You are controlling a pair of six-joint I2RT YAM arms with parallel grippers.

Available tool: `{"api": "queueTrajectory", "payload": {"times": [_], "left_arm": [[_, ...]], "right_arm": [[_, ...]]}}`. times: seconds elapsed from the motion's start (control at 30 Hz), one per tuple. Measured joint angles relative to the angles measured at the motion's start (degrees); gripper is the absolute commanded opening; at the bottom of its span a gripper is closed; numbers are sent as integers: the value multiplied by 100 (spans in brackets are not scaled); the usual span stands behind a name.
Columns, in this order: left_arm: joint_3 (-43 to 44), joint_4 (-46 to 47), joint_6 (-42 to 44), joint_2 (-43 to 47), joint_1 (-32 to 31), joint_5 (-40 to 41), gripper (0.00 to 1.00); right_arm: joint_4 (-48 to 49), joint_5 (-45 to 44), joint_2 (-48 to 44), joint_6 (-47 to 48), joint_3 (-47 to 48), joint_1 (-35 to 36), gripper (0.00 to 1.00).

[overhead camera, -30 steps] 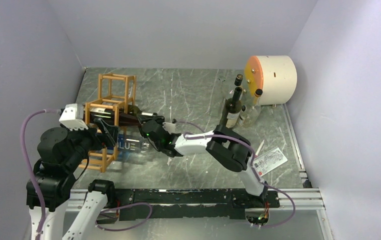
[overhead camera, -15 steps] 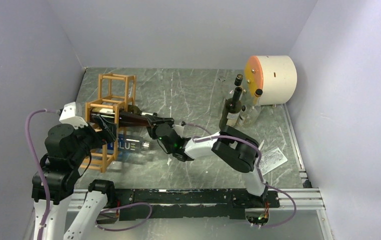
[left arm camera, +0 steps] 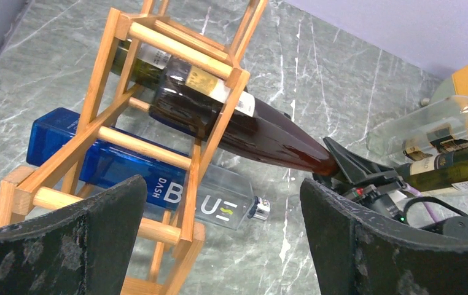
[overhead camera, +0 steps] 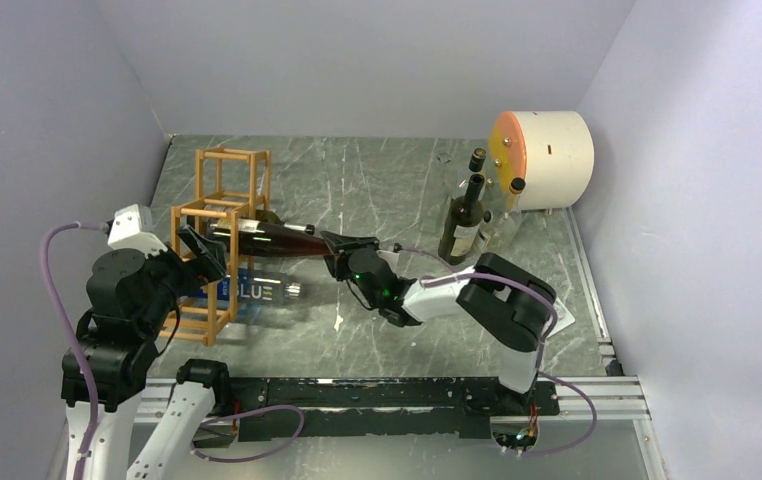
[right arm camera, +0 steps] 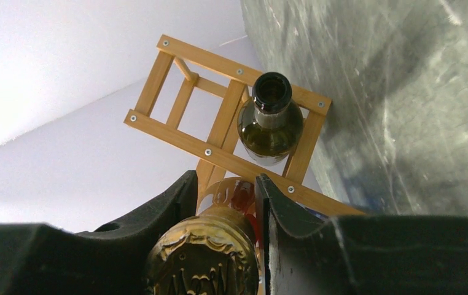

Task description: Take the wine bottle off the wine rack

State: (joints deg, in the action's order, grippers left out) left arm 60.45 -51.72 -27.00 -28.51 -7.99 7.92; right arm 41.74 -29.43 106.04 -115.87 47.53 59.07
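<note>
The wine rack (overhead camera: pixel 219 215) of light wooden bars stands at the left of the table. A dark wine bottle (overhead camera: pixel 275 238) lies tilted through its middle cell, base still inside the frame and neck pointing right. My right gripper (overhead camera: pixel 345 247) is shut on that neck. In the right wrist view the gold-foiled bottle (right arm camera: pixel 204 261) sits between the fingers (right arm camera: pixel 161 212) with the rack (right arm camera: pixel 216 153) behind. My left gripper (left arm camera: pixel 222 246) stands wide open and empty beside the rack (left arm camera: pixel 185 52), looking at the bottle (left arm camera: pixel 250 129).
A blue-and-clear flat bottle (overhead camera: pixel 249 290) lies in the rack's bottom cell. An olive bottle (right arm camera: pixel 271 120) rests in another cell. Standing bottles (overhead camera: pixel 463 218) and a cream cylinder (overhead camera: pixel 547 146) are at the back right. A printed card (overhead camera: pixel 557 318) lies by the right arm.
My right gripper has pulled the wine bottle rightwards, so more of it sticks out of the rack. The left arm has drawn back a little to the left, still open.
</note>
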Motion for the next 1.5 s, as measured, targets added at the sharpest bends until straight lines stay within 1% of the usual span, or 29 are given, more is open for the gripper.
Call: {"api": "queueTrajectory", "payload": {"times": [0.13, 0.27, 0.47, 0.57, 0.7, 0.8, 0.93, 1.17, 1.27, 1.33, 1.43, 1.5], "left_arm": [[57, -46, 4, -20, 0, 155, 98], [170, -48, -2, -55, 0, 306, 98], [175, -52, -57, -72, 0, 393, 98], [175, -52, -92, -111, 0, 393, 98], [175, -42, -129, -212, 0, 387, 98], [175, -37, -160, -293, 0, 365, 98], [173, -15, -219, -315, 0, 321, 98], [173, 2, -243, -315, 0, 273, 98], [173, 0, -238, -315, 0, 273, 98], [173, 0, -234, -308, 0, 273, 98], [173, 2, -225, -275, 0, 273, 98], [173, 0, -212, -249, 0, 269, 98]], "right_arm": [[2, 151, -343, 107, -382, -142, 0], [-293, 184, -802, 380, -590, -249, 0], [-1252, -79, -1895, 1088, -782, -330, 0], [-1744, -48, -2341, 1478, -793, -428, 0], [-2315, 33, -2680, 1886, -1029, -614, 0], [-3034, -116, -2911, 2337, -1095, -772, 0], [-3348, -249, -3403, 2774, -1152, -804, 0], [-3705, -435, -3810, 3560, -1010, -796, 0], [-3842, -514, -3866, 4144, -780, -787, 0], [-3919, -555, -3873, 4798, -535, -767, 0], [-3995, -496, -3873, 6070, -120, -752, 0], [-4081, -313, -3871, 7160, 197, -752, 0]]}}
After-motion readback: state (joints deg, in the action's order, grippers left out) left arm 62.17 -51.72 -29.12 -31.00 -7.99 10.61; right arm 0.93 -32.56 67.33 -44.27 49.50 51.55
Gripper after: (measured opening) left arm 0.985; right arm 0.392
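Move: The right hand already grips the brown wine bottle by its gold neck, with the base still in the rack, whose middle is about 25 cm to the left and level in depth. The standing green bottle is some 30 cm right and 6 cm ahead. The green rack bottle lies about 21 cm left, 9 cm ahead; the blue bottle 25 cm left, 5 cm back, both lower. From the left hand the standing green bottle is roughly 48 cm right, 20 cm ahead and 17 cm below. Keep the right fingers shut on the neck and draw the wine bottle right, out of the rack, about 15 cm towards the standing green bottle, with a small lift and dip on the way. Then climb to some 10 cm above the start, rolling the wrist about 60 degrees so that its left side and the bottle's base swing down. ##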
